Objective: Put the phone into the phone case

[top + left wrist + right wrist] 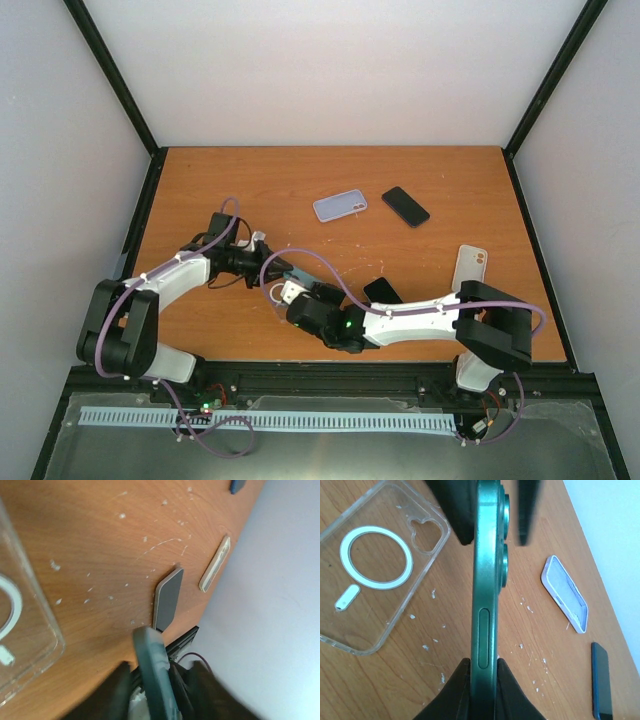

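Observation:
A dark green phone [487, 555] stands on edge just above the table, held at one end. My right gripper [484, 675] is shut on its lower end, a finger pressed to each face. The left gripper's fingers [450, 510] flank the camera end; the one beside the lenses is blurred. In the left wrist view the phone [152, 660] sits between the left gripper's [155, 685] dark fingers. The clear phone case [380, 570] with a white ring lies flat, open side up, beside the phone, and shows again as the case [20, 620]. From above, both grippers [262, 262] [290, 293] meet at the front middle.
A lilac case [340, 205] and a black phone [405, 206] lie at the back middle. Another dark phone [382, 291] lies by the right arm. A pale case [470, 267] rests near the right edge. Purple cables loop over both arms.

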Controlling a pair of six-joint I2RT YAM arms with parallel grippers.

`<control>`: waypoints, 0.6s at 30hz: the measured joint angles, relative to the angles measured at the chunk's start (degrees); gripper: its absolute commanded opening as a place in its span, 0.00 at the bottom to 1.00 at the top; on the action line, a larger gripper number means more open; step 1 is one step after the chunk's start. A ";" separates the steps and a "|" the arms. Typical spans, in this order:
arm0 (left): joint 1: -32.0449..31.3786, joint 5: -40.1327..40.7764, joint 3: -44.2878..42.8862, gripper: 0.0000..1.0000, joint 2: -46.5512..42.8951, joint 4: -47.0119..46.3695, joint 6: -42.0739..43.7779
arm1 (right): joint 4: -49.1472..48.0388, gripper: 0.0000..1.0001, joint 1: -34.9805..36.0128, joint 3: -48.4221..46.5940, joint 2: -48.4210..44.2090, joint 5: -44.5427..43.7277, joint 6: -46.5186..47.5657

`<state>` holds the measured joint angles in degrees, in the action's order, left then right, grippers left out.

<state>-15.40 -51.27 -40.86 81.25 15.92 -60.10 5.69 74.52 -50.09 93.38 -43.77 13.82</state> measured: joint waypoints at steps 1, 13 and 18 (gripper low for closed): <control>0.00 -0.13 0.00 0.63 -0.20 -0.50 1.03 | -0.20 0.03 -0.07 0.00 -0.11 0.28 -0.96; 5.01 13.31 -3.65 0.98 -10.69 3.41 11.30 | 0.85 0.03 -5.22 0.13 -5.90 19.69 -15.65; 10.64 18.69 -0.98 0.92 -14.84 4.04 13.49 | -1.62 0.03 -14.49 0.11 -7.37 36.76 -24.92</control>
<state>-4.75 -32.58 -41.85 66.41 19.97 -46.61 4.08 60.03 -49.98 86.02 -7.01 -11.09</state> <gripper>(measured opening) 0.960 0.072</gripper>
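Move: The phone is pinched between both hands, its middle about 5 cm right of and 3 cm back from the left hand, at its height. From the right hand, which is to take it to the clear phone case, that case lies about 10 cm left, 2 cm ahead and 10 cm below; at table level too, the black phone is some 17 cm right and 1 cm back, the lavender case roughly 28 cm ahead and 4 cm right. Left fingers open off the phone and retreat 10 cm left-forward, rising; right keeps grip, turning about 45 degrees. ##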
